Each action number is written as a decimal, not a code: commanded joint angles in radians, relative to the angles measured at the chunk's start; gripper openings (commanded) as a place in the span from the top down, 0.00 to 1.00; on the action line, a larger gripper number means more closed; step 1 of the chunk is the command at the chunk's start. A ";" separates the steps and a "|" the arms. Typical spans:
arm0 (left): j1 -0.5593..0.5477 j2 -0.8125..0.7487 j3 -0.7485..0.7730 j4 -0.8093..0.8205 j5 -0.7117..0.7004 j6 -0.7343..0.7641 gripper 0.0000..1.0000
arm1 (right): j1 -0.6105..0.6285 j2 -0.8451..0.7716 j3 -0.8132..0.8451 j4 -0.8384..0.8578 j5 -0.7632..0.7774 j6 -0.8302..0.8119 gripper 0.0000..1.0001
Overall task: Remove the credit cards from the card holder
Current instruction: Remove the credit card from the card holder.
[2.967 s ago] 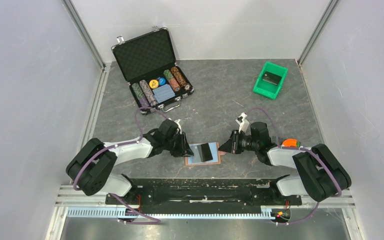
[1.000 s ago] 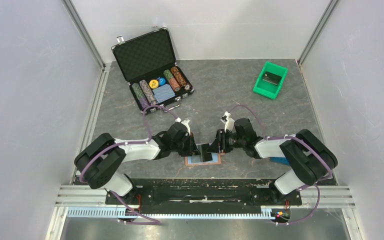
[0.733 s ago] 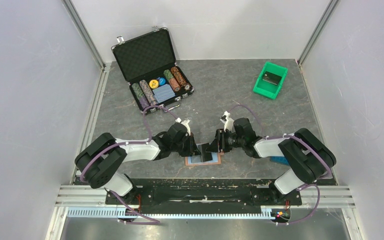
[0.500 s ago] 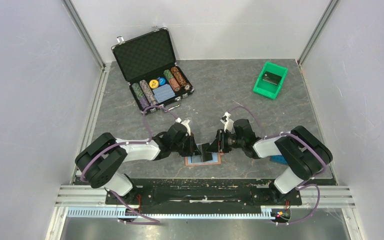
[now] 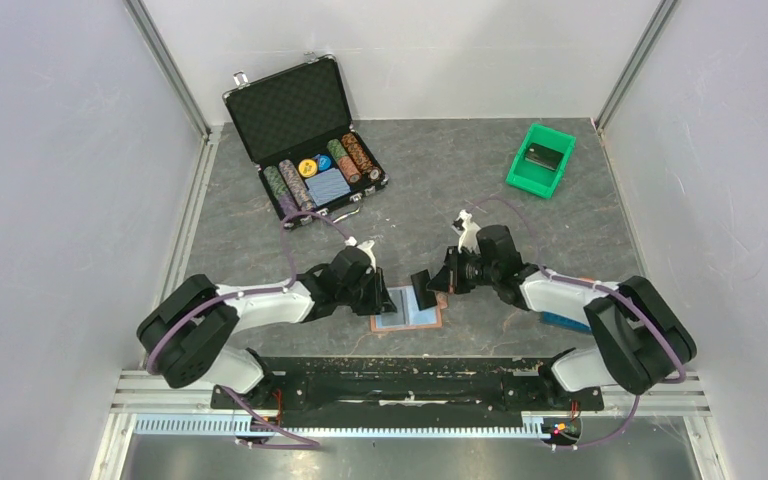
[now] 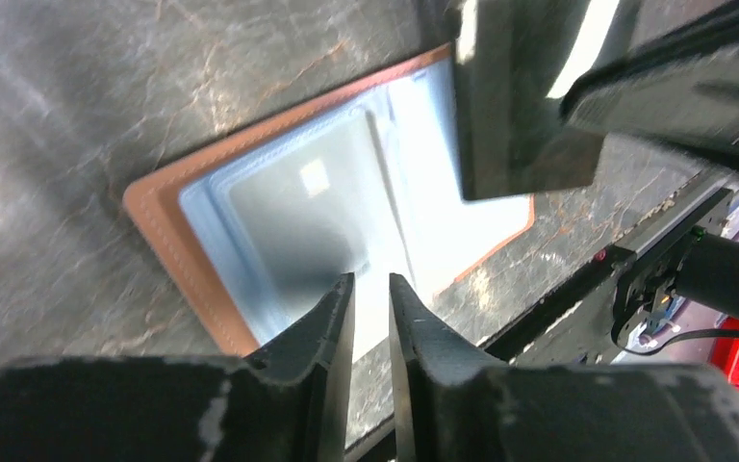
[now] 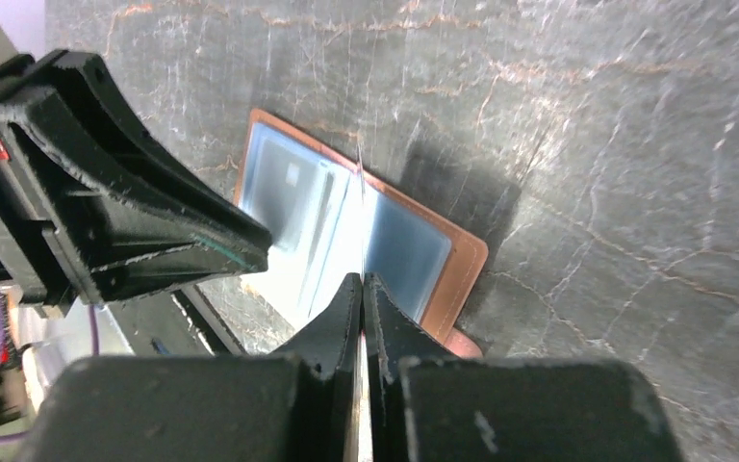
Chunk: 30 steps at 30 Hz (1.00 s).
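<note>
The brown card holder (image 5: 407,312) lies open on the table, its light blue lining facing up (image 6: 168,241). My right gripper (image 5: 436,283) is shut on a dark credit card (image 5: 424,291) and holds it tilted just above the holder's right half. In the right wrist view that card (image 7: 360,207) shows edge-on between the closed fingers (image 7: 362,281). A grey credit card (image 6: 298,207) sits in the holder's left pocket. My left gripper (image 6: 372,284) hangs low over the holder's left half (image 5: 384,297), its fingers a narrow gap apart with nothing between them.
An open black case of poker chips (image 5: 310,140) stands at the back left. A green bin (image 5: 541,160) holding a black block is at the back right. A blue object (image 5: 563,321) lies beside the right arm. The black rail runs just in front of the holder.
My right gripper has shut on the dark card and drawn it up and to the right, off the holder. The left gripper has stayed over the holder's left half.
</note>
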 commanded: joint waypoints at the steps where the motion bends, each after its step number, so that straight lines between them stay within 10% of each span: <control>1: -0.003 -0.100 0.039 -0.154 -0.038 0.019 0.66 | -0.006 -0.068 0.101 -0.187 0.087 -0.102 1.00; 7: -0.025 -0.294 0.092 -0.222 -0.140 0.191 0.45 | -0.013 -0.113 0.148 -0.193 0.015 0.153 1.00; 16: -0.247 -0.445 0.073 -0.101 -0.354 0.695 0.40 | -0.004 -0.220 0.147 -0.180 0.022 0.431 1.00; 30: -0.481 -0.286 0.068 0.093 -0.627 1.158 0.32 | 0.001 -0.327 0.056 -0.112 -0.037 0.549 1.00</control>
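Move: The black credit card, already out and pinched in the right gripper, is about 7 cm right and 4 cm ahead of the left fingertips and some 2 cm higher; from the right hand point its middle is about 3 cm left, level fore and aft, and 1 cm lower. The open card holder's middle is about 3 cm right of the left hand, level fore and aft, 1 cm below. From the right hand, the holder lies some 7 cm left, 4 cm back and 4 cm down. Bring the left gripper up off the holder by about 12 cm, easing a little right and back near the end, while opening the fingers wide and rolling the wrist some 70 degrees clockwise as seen from behind the hand, so they face the card. Meanwhile keep the right fingers shut on the card and lift it nearly straight up about 11 cm, tilting the wrist some 25 degrees. ##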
